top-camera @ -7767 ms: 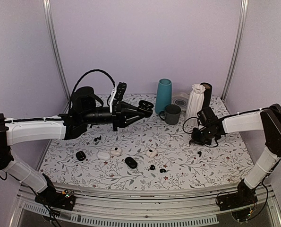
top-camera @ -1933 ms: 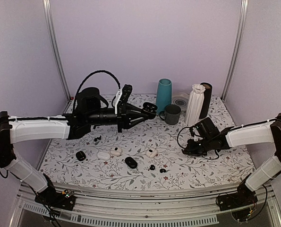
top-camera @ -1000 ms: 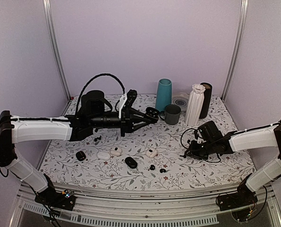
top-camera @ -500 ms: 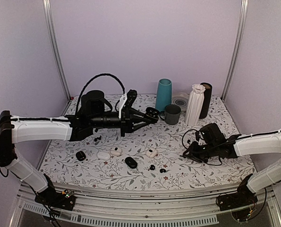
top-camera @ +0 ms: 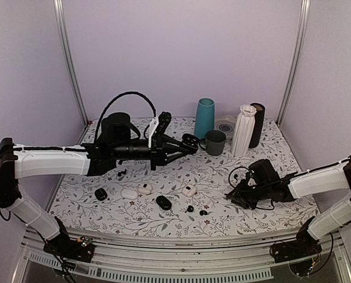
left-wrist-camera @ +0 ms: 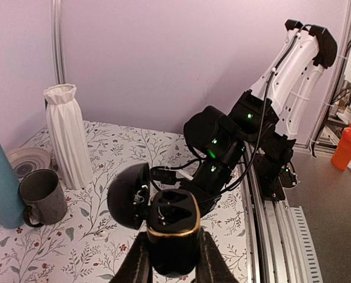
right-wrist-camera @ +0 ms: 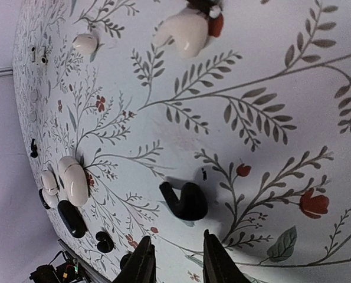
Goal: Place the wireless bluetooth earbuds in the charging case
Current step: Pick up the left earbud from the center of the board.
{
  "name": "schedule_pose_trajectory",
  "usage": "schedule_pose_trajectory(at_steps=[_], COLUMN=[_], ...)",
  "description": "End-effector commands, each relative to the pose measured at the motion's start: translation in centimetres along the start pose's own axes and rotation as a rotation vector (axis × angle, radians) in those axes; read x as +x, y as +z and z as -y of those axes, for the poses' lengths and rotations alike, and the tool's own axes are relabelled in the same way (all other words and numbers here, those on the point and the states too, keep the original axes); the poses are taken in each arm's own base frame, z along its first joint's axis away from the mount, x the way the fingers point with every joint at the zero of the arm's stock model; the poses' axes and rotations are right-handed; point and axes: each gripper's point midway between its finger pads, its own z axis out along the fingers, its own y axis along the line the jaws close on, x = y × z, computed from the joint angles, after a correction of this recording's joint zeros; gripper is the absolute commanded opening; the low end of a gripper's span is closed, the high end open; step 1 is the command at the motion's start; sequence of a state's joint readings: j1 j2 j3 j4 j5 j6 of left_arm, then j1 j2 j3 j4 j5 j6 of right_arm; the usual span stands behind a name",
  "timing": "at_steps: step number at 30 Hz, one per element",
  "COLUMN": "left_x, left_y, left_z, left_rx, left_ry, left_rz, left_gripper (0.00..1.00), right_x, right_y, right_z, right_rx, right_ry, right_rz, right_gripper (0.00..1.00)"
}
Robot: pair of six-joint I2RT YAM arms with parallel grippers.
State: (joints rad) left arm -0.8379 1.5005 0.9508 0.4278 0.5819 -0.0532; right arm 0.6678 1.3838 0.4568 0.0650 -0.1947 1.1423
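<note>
My left gripper is shut on a black charging case with a gold rim, held up above the table. Its lid hangs open to the left and both wells show dark. In the top view the case sits at the end of the left arm, near the mug. My right gripper is low over the table with its jaws apart and nothing between them. One black earbud lies flat just ahead of its fingertips. Two more black earbuds lie near the front.
Loose on the floral cloth are white cases and black cases. At the back stand a teal tumbler, a grey mug, a white ribbed vase and a dark cylinder.
My right gripper has slid toward the near edge, stayed low over the cloth and opened its jaws a little. Over the last second the left arm and case have stayed still.
</note>
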Motion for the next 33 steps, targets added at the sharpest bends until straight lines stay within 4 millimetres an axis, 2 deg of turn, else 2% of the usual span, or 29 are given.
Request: schedule_pose_trajectory(at_steps=[1,5,14,22,27,33], left_x=[-1.5,-1.6,-1.8,-2.1,-2.2,-2.4], left_y=[-0.3,-0.5,-0.9,-1.1,-1.2,-1.3], left_z=[0.6,0.7,0.9,0.9,1.0,1.0], left_rx=[0.008,0.004,-0.001,-0.007,-0.005,-0.008], left_ry=[0.032,0.034,0.040,0.049,0.050,0.055], left_rz=[0.036,0.039,0.039,0.044,0.044,0.046], left_gripper=[0.00,0.00,0.00,0.00,0.00,0.00], right_x=[0.3,0.1,-1.7,-2.8,-3.8,-4.0], right_y=[1.1,1.5,1.6,1.8,2.2,2.5], right_z=[-0.3,0.3,1.8,3.1,2.5,2.7], right_rx=[0.001,0.027,0.155,0.240,0.276,0.335], right_ry=[0.103,0.164,0.212,0.178,0.107,0.002], right_rz=[-0.029,-0.017,0.079,0.125,0.137,0.116], right_gripper=[0.28,0.28,0.29,0.29,0.29,0.26])
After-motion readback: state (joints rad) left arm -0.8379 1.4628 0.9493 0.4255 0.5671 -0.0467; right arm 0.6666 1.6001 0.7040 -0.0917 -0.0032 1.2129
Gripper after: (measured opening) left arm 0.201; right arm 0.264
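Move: The black left earbud lies just off the right hand's fingertips, about 2 cm ahead, 1 cm left and 2 cm below. Beyond it on the board are a white earbud, roughly 7 cm ahead of the hand and 1 cm right, and a second black earbud some 9 cm ahead and 1 cm right; a third black one sits about 10 cm left and 5 cm back. From the left hand, the left earbud is around 12 cm right, 2 cm ahead and 26 cm down. The black left earbud is what the right hand goes for: its slightly open fingers sink about 1 cm, then sweep forward low over the board, some 5 cm in all, towards the white earbud, pushing the left earbud along. The wrist swivels roughly 10 degrees clockwise, its left side dipping about as much. The left hand keeps hold of the open black case and rises about 1.5 cm. ##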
